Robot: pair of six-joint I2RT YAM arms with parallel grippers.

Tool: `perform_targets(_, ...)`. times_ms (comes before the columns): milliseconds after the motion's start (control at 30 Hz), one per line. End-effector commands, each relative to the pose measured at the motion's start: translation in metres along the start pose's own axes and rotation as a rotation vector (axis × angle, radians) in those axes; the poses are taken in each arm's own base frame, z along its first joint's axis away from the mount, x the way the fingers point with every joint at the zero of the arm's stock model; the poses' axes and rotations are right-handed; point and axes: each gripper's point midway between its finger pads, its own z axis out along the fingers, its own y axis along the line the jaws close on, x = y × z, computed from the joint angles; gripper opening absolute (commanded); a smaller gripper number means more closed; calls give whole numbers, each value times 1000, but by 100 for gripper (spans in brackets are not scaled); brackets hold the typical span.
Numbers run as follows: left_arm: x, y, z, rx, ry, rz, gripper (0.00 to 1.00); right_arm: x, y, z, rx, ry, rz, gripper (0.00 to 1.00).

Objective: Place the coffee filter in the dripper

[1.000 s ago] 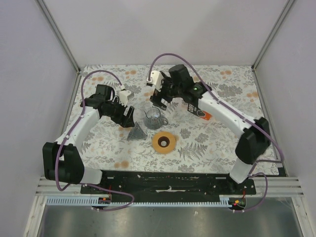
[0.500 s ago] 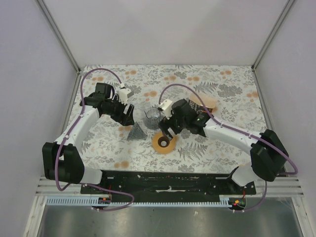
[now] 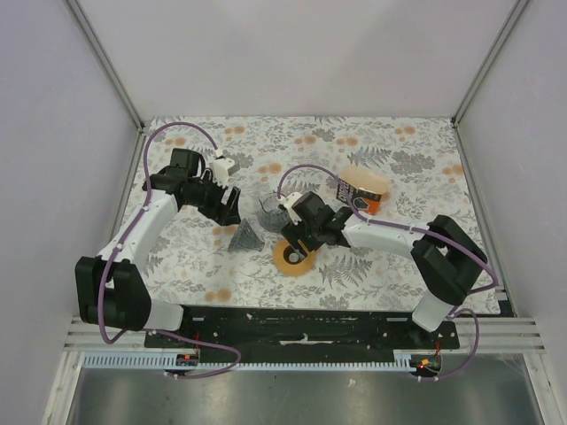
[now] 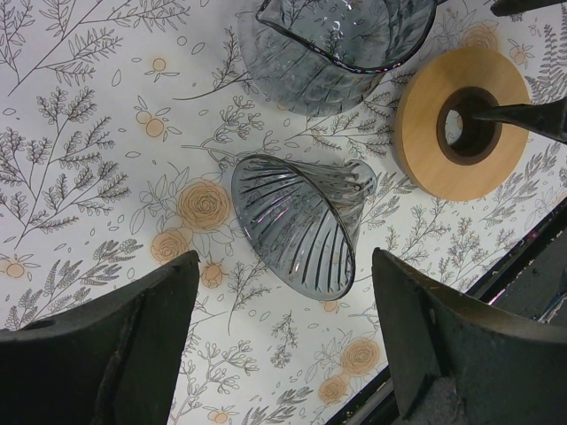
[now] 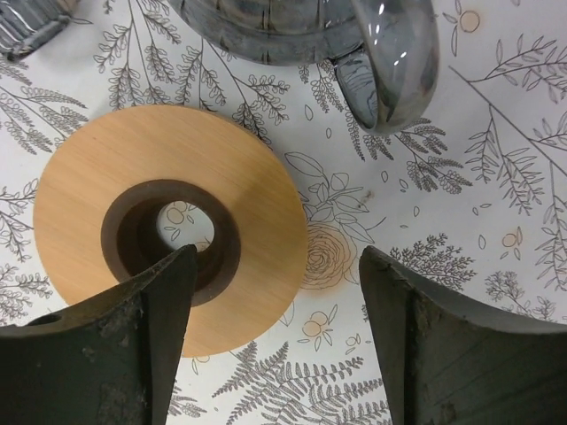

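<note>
The dripper's holder is a flat orange-tan ring with a dark inner hole, lying on the flowered cloth near the middle. My right gripper (image 3: 298, 239) hangs low over it, open. In the right wrist view one finger (image 5: 133, 336) reaches the holder's (image 5: 257, 221) centre hole and the other stands past its rim, with nothing pinched. My left gripper (image 3: 228, 210) is open to the left, above the dripper, a grey ribbed glass cone (image 4: 301, 221) that lies on its side. The coffee filters stick out of the packet at the back right.
A clear glass handled cup (image 3: 273, 209) stands just behind the dripper's holder, close to the right gripper. The grey cone (image 3: 246, 237) lies left of the holder. An orange-and-tan printed packet (image 3: 360, 192) lies at the back right. Cage posts and walls ring the cloth.
The right arm has swung from the back, near the packet, forward and down onto the dripper's holder, and its jaws have narrowed slightly. The left arm has stayed where it was.
</note>
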Motion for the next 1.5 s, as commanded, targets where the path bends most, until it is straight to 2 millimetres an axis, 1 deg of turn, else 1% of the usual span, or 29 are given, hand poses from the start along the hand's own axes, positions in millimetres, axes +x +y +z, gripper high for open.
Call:
perform_targets(0,-9,-1,-7,-12,-37,3,84,-10,-3,8,18,-7,-2,75)
perform_targets(133,-10,-2,-8,-13,-41,7,84,-2,6,13,-30,14,-2,60)
perform_targets(200,-10,-3,-8,-9,-39,10,84,-2,9,13,-49,11,-10,54)
perform_targets(233,-10,-3,-8,-10,-39,10,84,-3,9,12,-49,8,-14,49)
perform_targets(300,-9,-1,-8,-13,-36,5,84,0,16,11,-95,16,-28,41)
perform_targets(367,-9,-1,-8,-16,-35,5,84,0,21,8,-130,20,-51,28)
perform_targets(433,-10,-1,-9,-19,-40,4,84,0,23,3,-153,19,-99,8)
perform_targets(467,-10,-1,-9,-18,-37,4,84,-1,23,0,-154,16,-114,0)
perform_targets(567,-9,-1,-8,-20,-35,2,84,-2,18,-13,-140,7,-160,0)
perform_targets(633,-9,0,-9,-26,-36,3,84,-9,20,-27,-155,-12,-191,0)
perform_targets(733,-9,0,-9,-29,-35,3,84,-31,28,-59,-208,-83,-241,0)
perform_targets(800,-9,2,-9,-36,-32,2,84,-50,31,-78,-225,-133,-266,0)
perform_targets(833,-8,3,-9,-41,-30,-3,84,-62,29,-87,-215,-153,-282,0)
perform_targets(900,-7,5,-9,-53,-30,-8,84,-83,17,-99,-147,-163,-311,0)
perform_targets(967,-5,7,-9,-64,-26,-10,84,-113,3,-104,-63,-182,-338,0)
perform_targets(1000,-6,7,-10,-71,-30,-8,84,-123,-1,-102,-39,-183,-356,0)
perform_targets(1033,-5,8,-11,-77,-28,-11,84,-136,-10,-101,9,-180,-369,0)
perform_targets(1100,-4,11,-13,-96,-29,-11,83,-157,-15,-95,25,-173,-397,0)
perform_targets(1167,-2,14,-16,-113,-33,-13,83,-174,-22,-88,31,-172,-408,0)
perform_targets(1200,-1,17,-17,-123,-31,-18,83,-180,-25,-84,29,-163,-411,0)
perform_targets(1233,0,19,-17,-134,-29,-23,83,-190,-26,-80,26,-163,-421,0)
perform_targets(1333,1,25,-18,-165,-27,-27,83,-203,-33,-67,39,-140,-450,0)
perform_targets(1400,1,26,-17,-167,-28,-29,83,-207,-41,-60,58,-128,-457,0)
perform_targets(1467,1,25,-17,-159,-32,-27,83,-211,-43,-56,62,-125,-468,0)
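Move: The wooden ring lies just under the open right gripper, its middle about 3 cm left, 2 cm back and 3 cm below, with one finger over the ring's hole and the other beyond its outer edge. The glass carafe stands some 6 cm ahead and 7 cm left of this hand; the glass dripper lies roughly 13 cm left and 2 cm ahead. From the left hand, the ring is about 13 cm right, 5 cm back and 13 cm lower. Sink the right gripper about 2 cm, one finger into the hole, and pinch the wooden ring by its rim. Ease back a little while turning counter-clockwise, some 20 degrees in all, then raise the ring about 20 cm and swing it forward and left over the carafe, starting to lower at the end. Late on, draw the open left gripper 2.5 cm left. ##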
